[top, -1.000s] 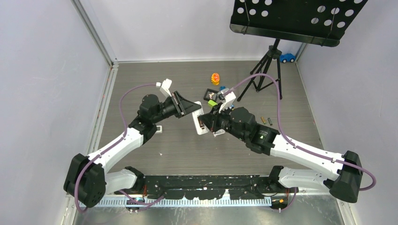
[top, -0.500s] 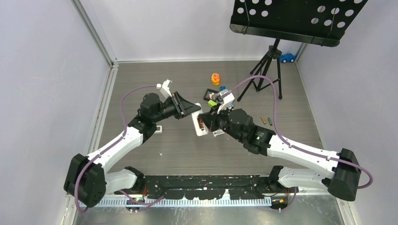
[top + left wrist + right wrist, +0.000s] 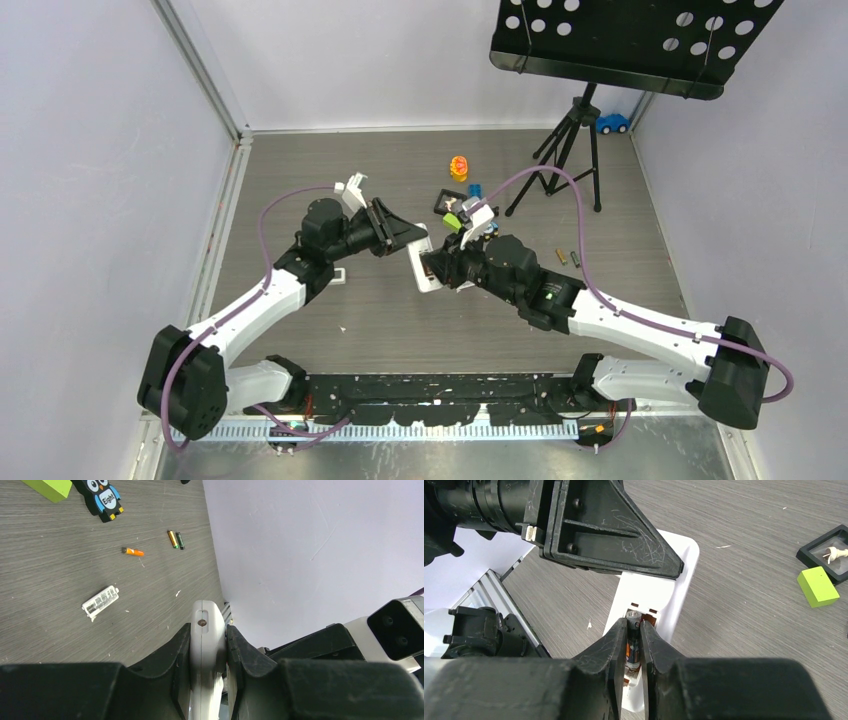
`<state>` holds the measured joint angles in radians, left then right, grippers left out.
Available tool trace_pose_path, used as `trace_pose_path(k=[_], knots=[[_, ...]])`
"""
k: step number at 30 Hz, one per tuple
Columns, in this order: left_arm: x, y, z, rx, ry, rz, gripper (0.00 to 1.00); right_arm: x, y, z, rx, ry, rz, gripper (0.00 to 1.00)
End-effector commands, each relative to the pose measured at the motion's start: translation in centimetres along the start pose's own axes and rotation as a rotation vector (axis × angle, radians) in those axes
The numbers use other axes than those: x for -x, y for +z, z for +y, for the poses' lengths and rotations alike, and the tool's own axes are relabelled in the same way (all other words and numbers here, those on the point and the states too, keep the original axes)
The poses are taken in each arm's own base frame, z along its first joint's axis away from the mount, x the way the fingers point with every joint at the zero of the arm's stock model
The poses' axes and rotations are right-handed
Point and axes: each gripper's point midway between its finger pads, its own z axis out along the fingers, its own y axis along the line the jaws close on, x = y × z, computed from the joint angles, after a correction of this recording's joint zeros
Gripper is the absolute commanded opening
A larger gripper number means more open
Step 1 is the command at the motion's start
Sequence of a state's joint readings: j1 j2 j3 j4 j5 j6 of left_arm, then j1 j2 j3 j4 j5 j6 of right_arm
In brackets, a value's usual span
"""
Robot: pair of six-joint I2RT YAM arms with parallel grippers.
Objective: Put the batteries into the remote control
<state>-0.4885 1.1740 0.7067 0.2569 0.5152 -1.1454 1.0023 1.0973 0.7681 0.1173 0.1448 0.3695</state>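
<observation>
My left gripper (image 3: pixel 418 240) is shut on the white remote control (image 3: pixel 424 268), holding it on edge above the table; in the left wrist view the remote's end (image 3: pixel 206 630) sits pinched between both fingers. Its back faces my right gripper (image 3: pixel 634 622), and the battery recess is uncovered. A dark battery with an orange band (image 3: pixel 632 640) lies in the recess. My right gripper's jaws stand a little apart on either side of it. More batteries lie loose on the table: an orange one (image 3: pixel 134 552) and a pair (image 3: pixel 175 539), the pair also visible from above (image 3: pixel 568 258).
A small white cover piece (image 3: pixel 100 601) lies on the table. A green block (image 3: pixel 818 586), a black framed tile (image 3: pixel 829 554) and an owl card (image 3: pixel 102 497) sit behind the remote. A tripod stand (image 3: pixel 565 150) and a yellow-red toy (image 3: pixel 459 167) stand farther back.
My right arm has shifted a little left toward the remote, and its jaws have eased apart around the battery. The left arm still holds the remote, nearly unmoved.
</observation>
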Motion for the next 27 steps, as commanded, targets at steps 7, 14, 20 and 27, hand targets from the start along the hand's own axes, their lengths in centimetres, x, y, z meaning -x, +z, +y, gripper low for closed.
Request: trace_pose_path(k=[7, 14, 20, 27], knots=[[1.1, 0.0, -1.8, -0.057, 0.021, -0.029, 0.0, 1.2, -1.2, 0.4, -0.017, 0.031, 0.013, 0.39], [1.0, 0.1, -0.8, -0.026, 0.027, -0.031, 0.0, 2.6, -2.2, -0.3, -0.073, 0.081, -0.022, 0.48], [0.8, 0.0, -0.6, -0.018, 0.025, -0.024, 0.0, 1.6, -1.7, -0.9, -0.103, 0.074, 0.004, 0.52], [0.6, -0.1, -0.7, -0.022, 0.026, -0.01, 0.0, 0.9, -0.6, -0.8, -0.101, 0.061, 0.038, 0.56]])
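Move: The right hand's narrowly opened fingertips straddle the battery, whose middle is about 1 cm ahead, 1 cm left and 1 cm below, already in the remote's open compartment. On the table some 18 cm below lie the barcoded white piece, about 9 cm right and 1 cm ahead, and the green block, 14 cm ahead and 5 cm right. From the left hand, gripping the remote's far end, the battery is roughly 5 cm back, 2 cm right and 1 cm lower. Back about 1 cm, then some 2 cm to the right and finally about 2 cm down, the right hand comes off the battery, its fingers spreading from a narrow gap to just over half open, while the wrist tips slightly further down. One finger ends by the battery's near end, the other out past the remote's edge; the left hand keeps its grip on the remote, nearly still. ##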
